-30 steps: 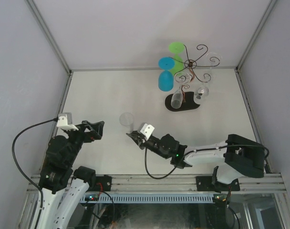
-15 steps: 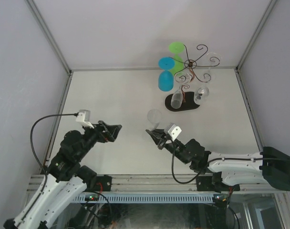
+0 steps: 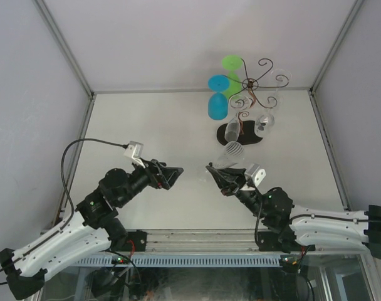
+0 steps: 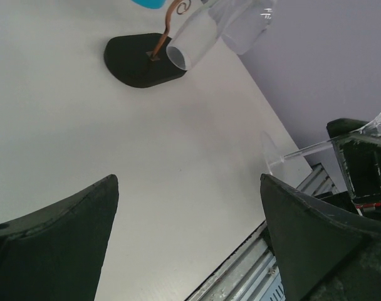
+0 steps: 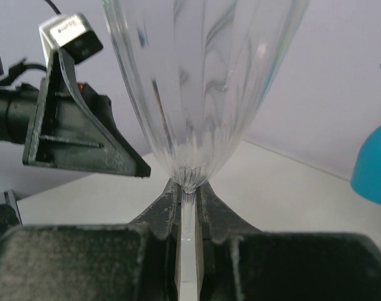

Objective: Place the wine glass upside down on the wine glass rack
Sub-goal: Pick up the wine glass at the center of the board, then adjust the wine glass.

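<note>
A clear ribbed wine glass (image 3: 231, 152) is in the air over the table's middle. My right gripper (image 3: 219, 175) is shut on its stem just below the bowl (image 5: 203, 81). In the left wrist view the stem (image 4: 316, 148) and foot stick out sideways from that gripper. The wine glass rack (image 3: 253, 84), a thin brown wire stand on a black oval base (image 3: 245, 139), stands at the back right. My left gripper (image 3: 175, 174) hangs open and empty to the left of the glass, its fingers (image 4: 59, 226) wide apart.
A blue glass (image 3: 217, 105), a green glass (image 3: 232, 65) and three clear glasses (image 3: 232, 130) hang upside down on the rack. Grey walls close in the table on three sides. A metal rail (image 3: 203, 238) runs along the near edge.
My right gripper has carried the wine glass to the right and closer to the rack. The left arm has reached out toward the middle of the table, still open.
</note>
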Controlling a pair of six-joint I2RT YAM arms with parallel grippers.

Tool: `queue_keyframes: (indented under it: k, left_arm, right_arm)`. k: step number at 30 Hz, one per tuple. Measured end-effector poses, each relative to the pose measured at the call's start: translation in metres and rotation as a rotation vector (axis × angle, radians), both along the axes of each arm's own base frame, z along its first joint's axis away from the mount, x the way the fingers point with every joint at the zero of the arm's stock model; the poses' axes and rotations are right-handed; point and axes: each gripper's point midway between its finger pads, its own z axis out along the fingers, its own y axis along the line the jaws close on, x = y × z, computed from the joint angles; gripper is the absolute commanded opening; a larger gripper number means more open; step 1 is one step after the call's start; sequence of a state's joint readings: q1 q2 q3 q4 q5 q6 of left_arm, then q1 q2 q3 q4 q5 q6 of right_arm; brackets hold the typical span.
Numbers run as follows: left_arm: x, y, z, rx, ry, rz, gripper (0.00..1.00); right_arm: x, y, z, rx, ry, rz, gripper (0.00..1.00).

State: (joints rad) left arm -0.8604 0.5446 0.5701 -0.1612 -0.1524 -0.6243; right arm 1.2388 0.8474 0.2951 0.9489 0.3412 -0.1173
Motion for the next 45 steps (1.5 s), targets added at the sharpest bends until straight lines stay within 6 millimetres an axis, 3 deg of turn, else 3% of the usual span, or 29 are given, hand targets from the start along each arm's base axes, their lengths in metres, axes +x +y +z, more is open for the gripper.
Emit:
queue_keyframes:
  k: [8, 18, 31, 37, 45]
  left_arm:
    - [-0.009, -0.023, 0.015, -0.053, -0.032, -0.094, 0.95]
    - [-0.017, -0.029, 0.029, -0.097, -0.064, -0.149, 0.95]
    - [-0.025, -0.038, 0.040, -0.134, -0.089, -0.217, 0.93]
    - [-0.028, -0.044, 0.046, -0.166, -0.095, -0.245, 0.87]
    - [-0.026, -0.053, 0.051, -0.177, -0.093, -0.265, 0.71]
  right_arm:
    - [0.004, -0.017, 0.027, 0.070, -0.060, 0.002, 0.00]
    - [0.005, -0.007, 0.034, 0.057, -0.100, 0.047, 0.00]
    - [0.002, 0.001, 0.063, 0.107, -0.175, 0.090, 0.00]
    - [-0.002, 0.007, 0.067, 0.109, -0.195, 0.124, 0.00]
    - [-0.006, 0.018, 0.064, 0.089, -0.205, 0.164, 0.00]
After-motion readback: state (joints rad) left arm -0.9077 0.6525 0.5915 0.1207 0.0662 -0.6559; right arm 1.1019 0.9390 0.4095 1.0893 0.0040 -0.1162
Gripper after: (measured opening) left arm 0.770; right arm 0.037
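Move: The right fingers already hold the wine glass by its stem, just under the bowl. From the left hand its middle is about 14 cm to the right, 2 cm ahead and 5 cm higher, with the glass's foot turned nearer. The open left gripper is roughly 13 cm left of the right hand, level fore and aft, 4 cm lower. From the left hand, the rack base lies some 30 cm ahead, 24 cm right, 25 cm below. Left hand, starting to close, goes 5 cm right and up towards the glass's foot; right lifts the glass. ##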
